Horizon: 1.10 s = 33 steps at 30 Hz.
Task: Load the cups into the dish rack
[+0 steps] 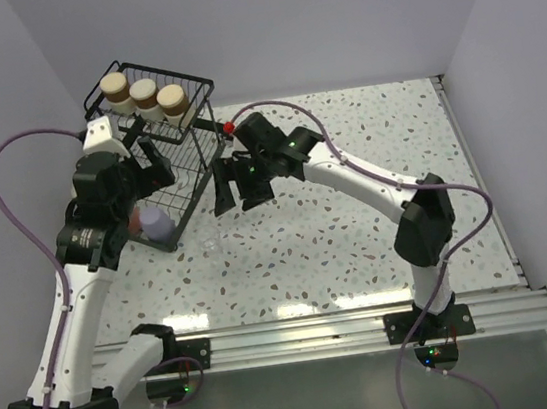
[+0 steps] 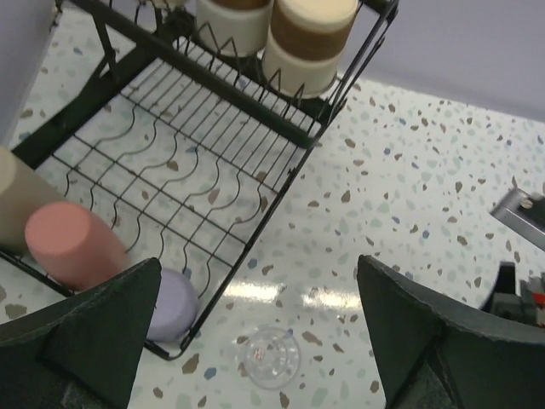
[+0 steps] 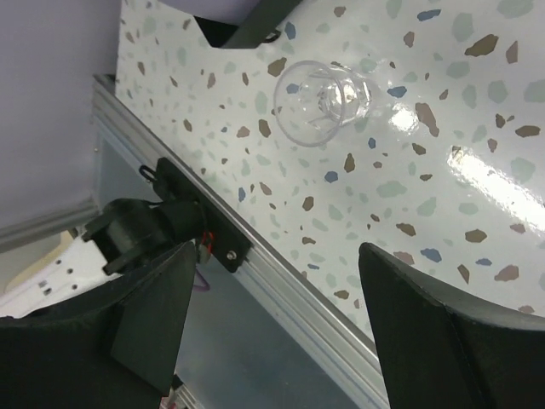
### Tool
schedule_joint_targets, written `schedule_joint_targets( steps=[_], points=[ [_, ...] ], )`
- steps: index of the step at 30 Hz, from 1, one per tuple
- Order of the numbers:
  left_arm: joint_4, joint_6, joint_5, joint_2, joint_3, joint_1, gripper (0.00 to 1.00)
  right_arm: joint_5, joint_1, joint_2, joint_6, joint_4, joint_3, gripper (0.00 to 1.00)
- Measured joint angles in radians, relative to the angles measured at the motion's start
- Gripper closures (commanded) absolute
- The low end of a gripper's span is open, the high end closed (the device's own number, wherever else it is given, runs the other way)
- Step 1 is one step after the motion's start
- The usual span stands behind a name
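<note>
The black wire dish rack stands at the table's back left. Three cups with cream and brown banded sides stand in its upper basket. On the lower tier lie a red-pink cup, a tan cup and a lavender cup. A clear glass cup stands on the table just outside the rack's front corner. My left gripper hangs open above the rack's lower tier, holding nothing. My right gripper is open and empty, just right of the rack.
An aluminium rail runs along the table's near edge, with the arm bases bolted to it. Walls close in the back and both sides. A small red thing sits behind the right wrist. Purple cables loop off both arms.
</note>
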<state>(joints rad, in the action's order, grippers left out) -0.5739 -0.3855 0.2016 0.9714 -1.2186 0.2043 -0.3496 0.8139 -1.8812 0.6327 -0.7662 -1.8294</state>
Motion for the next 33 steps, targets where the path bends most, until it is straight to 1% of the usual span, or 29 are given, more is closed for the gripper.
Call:
schedule_joint_targets(
  steps=[5, 8, 18, 21, 25, 26, 32, 33],
  points=[
    [-0.108, -0.035, -0.032, -0.044, 0.080, 0.000, 0.02, 0.011, 0.028, -0.184, -0.034, -0.064, -0.134, 0.21],
    [-0.155, -0.050, -0.049, -0.065, 0.112, 0.000, 0.02, 0.029, 0.039, -0.253, -0.050, -0.085, -0.188, 0.21],
    [-0.206, -0.069, -0.098, -0.148, 0.170, 0.000, 0.03, 0.047, 0.065, -0.352, -0.038, -0.088, -0.196, 0.27],
    [-0.212, -0.068, -0.108, -0.156, 0.185, 0.000, 0.04, 0.054, 0.073, -0.362, -0.024, -0.085, -0.196, 0.31],
    [-0.219, -0.068, -0.120, -0.161, 0.196, 0.000, 0.04, 0.075, 0.082, -0.364, -0.003, -0.071, -0.196, 0.39],
    [-0.222, -0.068, -0.121, -0.162, 0.196, 0.000, 0.04, 0.080, 0.084, -0.366, 0.002, -0.068, -0.196, 0.43],
    [-0.233, -0.066, -0.125, -0.188, 0.196, 0.000, 0.04, 0.114, 0.087, -0.401, 0.036, -0.050, -0.196, 0.50],
    [-0.236, -0.065, -0.125, -0.194, 0.196, 0.000, 0.04, 0.121, 0.087, -0.406, 0.041, -0.048, -0.196, 0.54]
  ],
)
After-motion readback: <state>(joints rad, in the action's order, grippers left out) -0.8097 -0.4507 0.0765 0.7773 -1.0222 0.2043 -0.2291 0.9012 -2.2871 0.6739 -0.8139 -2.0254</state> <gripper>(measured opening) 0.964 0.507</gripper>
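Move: The clear cup stands on the table about 9 cm to the right hand's left, 2 cm farther out and some 17 cm below it. The rack's near corner is about 10 cm left of this cup and level with it, and the purple cup in the rack is some 12 cm left of it and 5 cm farther out. From the left hand the clear cup lies about 28 cm below, 3 cm back and 4 cm to the right. The right hand sinks about 14 cm towards the clear cup, easing some 5 cm left mostly early on, while its fingers tip about 15 degrees steeper and, mainly late in the descent, draw in from wide to roughly half open near the rim, with no grip yet to be seen. The empty left hand, still wide open, drops about 8 cm and draws back about as far, away from the upper rack, its fingers tipping down as it comes over the table by the rack's near corner. ##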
